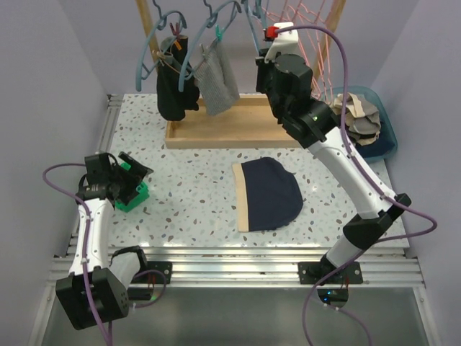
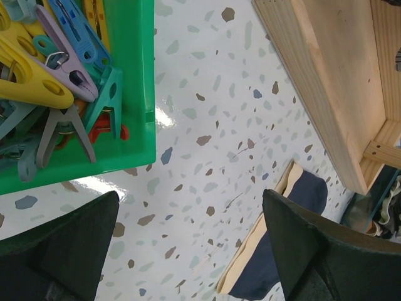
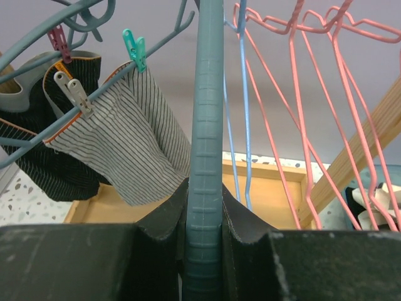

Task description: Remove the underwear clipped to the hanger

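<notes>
A grey striped underwear point(image 1: 217, 83) point(image 3: 125, 138) hangs from a blue-grey hanger, pinned by a teal clip point(image 3: 135, 47) and a grey clip point(image 3: 72, 91). A black underwear point(image 1: 175, 94) point(image 3: 37, 166) hangs clipped on the hanger to its left. My right gripper point(image 1: 262, 56) point(image 3: 205, 194) is shut on the ribbed bar of a blue-grey hanger point(image 3: 207, 94), to the right of the striped underwear. My left gripper point(image 1: 137, 173) point(image 2: 188, 200) hovers open over bare table, with nothing between its fingers. A navy underwear with a tan band point(image 1: 270, 193) point(image 2: 294, 251) lies flat on the table.
A green bin point(image 1: 133, 198) point(image 2: 135, 147) of several clothespins sits by the left gripper. The wooden rack base point(image 1: 230, 133) point(image 2: 332, 75) runs along the back. Pink hangers point(image 3: 301, 94) hang right of the gripped bar. A blue basket point(image 1: 389, 119) of clothes stands at the back right.
</notes>
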`<action>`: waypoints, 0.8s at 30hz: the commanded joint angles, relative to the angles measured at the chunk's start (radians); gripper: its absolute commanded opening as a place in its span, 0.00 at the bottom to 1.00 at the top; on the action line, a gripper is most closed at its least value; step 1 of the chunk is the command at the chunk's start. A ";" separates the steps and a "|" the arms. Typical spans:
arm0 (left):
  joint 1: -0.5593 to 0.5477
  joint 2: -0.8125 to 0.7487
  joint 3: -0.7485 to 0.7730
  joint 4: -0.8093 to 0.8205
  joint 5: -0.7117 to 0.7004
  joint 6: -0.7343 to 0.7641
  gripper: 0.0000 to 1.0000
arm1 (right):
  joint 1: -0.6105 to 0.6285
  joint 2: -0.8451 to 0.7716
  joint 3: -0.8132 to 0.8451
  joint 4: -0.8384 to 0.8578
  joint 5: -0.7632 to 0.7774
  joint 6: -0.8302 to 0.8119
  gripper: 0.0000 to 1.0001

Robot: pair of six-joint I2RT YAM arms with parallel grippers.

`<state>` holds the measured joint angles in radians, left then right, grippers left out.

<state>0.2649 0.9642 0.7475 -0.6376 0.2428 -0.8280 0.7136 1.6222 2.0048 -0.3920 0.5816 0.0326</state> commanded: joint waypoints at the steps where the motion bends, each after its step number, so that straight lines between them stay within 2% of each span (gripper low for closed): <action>1: -0.007 -0.015 -0.007 0.050 0.030 -0.014 1.00 | -0.022 0.037 0.086 -0.013 -0.052 0.050 0.00; 9: -0.009 -0.013 -0.011 0.059 0.038 -0.017 1.00 | -0.036 0.149 0.198 -0.074 -0.103 0.079 0.00; 15: -0.009 -0.012 -0.020 0.064 0.046 -0.017 1.00 | -0.037 0.154 0.196 -0.080 -0.104 0.096 0.00; 16: -0.009 -0.009 -0.020 0.065 0.049 -0.016 1.00 | -0.039 0.153 0.199 -0.091 -0.109 0.098 0.03; 17: -0.010 -0.010 -0.020 0.065 0.050 -0.017 1.00 | -0.037 0.151 0.203 -0.099 -0.114 0.101 0.10; 18: -0.009 -0.007 -0.019 0.068 0.052 -0.017 1.00 | -0.037 0.145 0.200 -0.108 -0.120 0.104 0.25; 20: -0.009 -0.004 -0.014 0.067 0.055 -0.016 1.00 | -0.037 0.099 0.181 -0.142 -0.132 0.116 0.40; 21: -0.010 -0.004 -0.010 0.065 0.056 -0.014 1.00 | -0.036 0.072 0.125 -0.145 -0.141 0.133 0.58; 23: -0.009 -0.002 -0.004 0.064 0.061 -0.016 1.00 | -0.036 -0.048 0.037 -0.146 -0.219 0.156 0.74; 24: -0.010 -0.002 0.001 0.065 0.065 -0.017 1.00 | -0.025 -0.102 -0.065 -0.146 -0.242 0.174 0.89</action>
<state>0.2600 0.9646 0.7376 -0.6086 0.2787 -0.8307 0.6796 1.7103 2.0617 -0.5224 0.4286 0.1555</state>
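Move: The right hand already grips the low near end of the emptied blue hanger. The spot on the rack's rod for the hanger's hook, just out of view, is some 15 cm ahead, 3 cm left and 12 cm above. The striped grey cloth hangs about 8 cm ahead, 11 cm left and 5 cm lower; the pink hangers hang roughly 10 cm ahead, 12 cm right. From the left hand that rod spot is about 28 cm ahead, 34 cm right and 45 cm up. Still pinching the blue hanger's near end, the right hand lowers it about 4 cm while easing some 3 cm forward and 3 cm left, settling it onto the rod between the striped cloth's hanger and the pink ones. Then the fingers open wide and let go, and the hand begins backing off, 2 cm so far, tipped down about 10 degrees. ##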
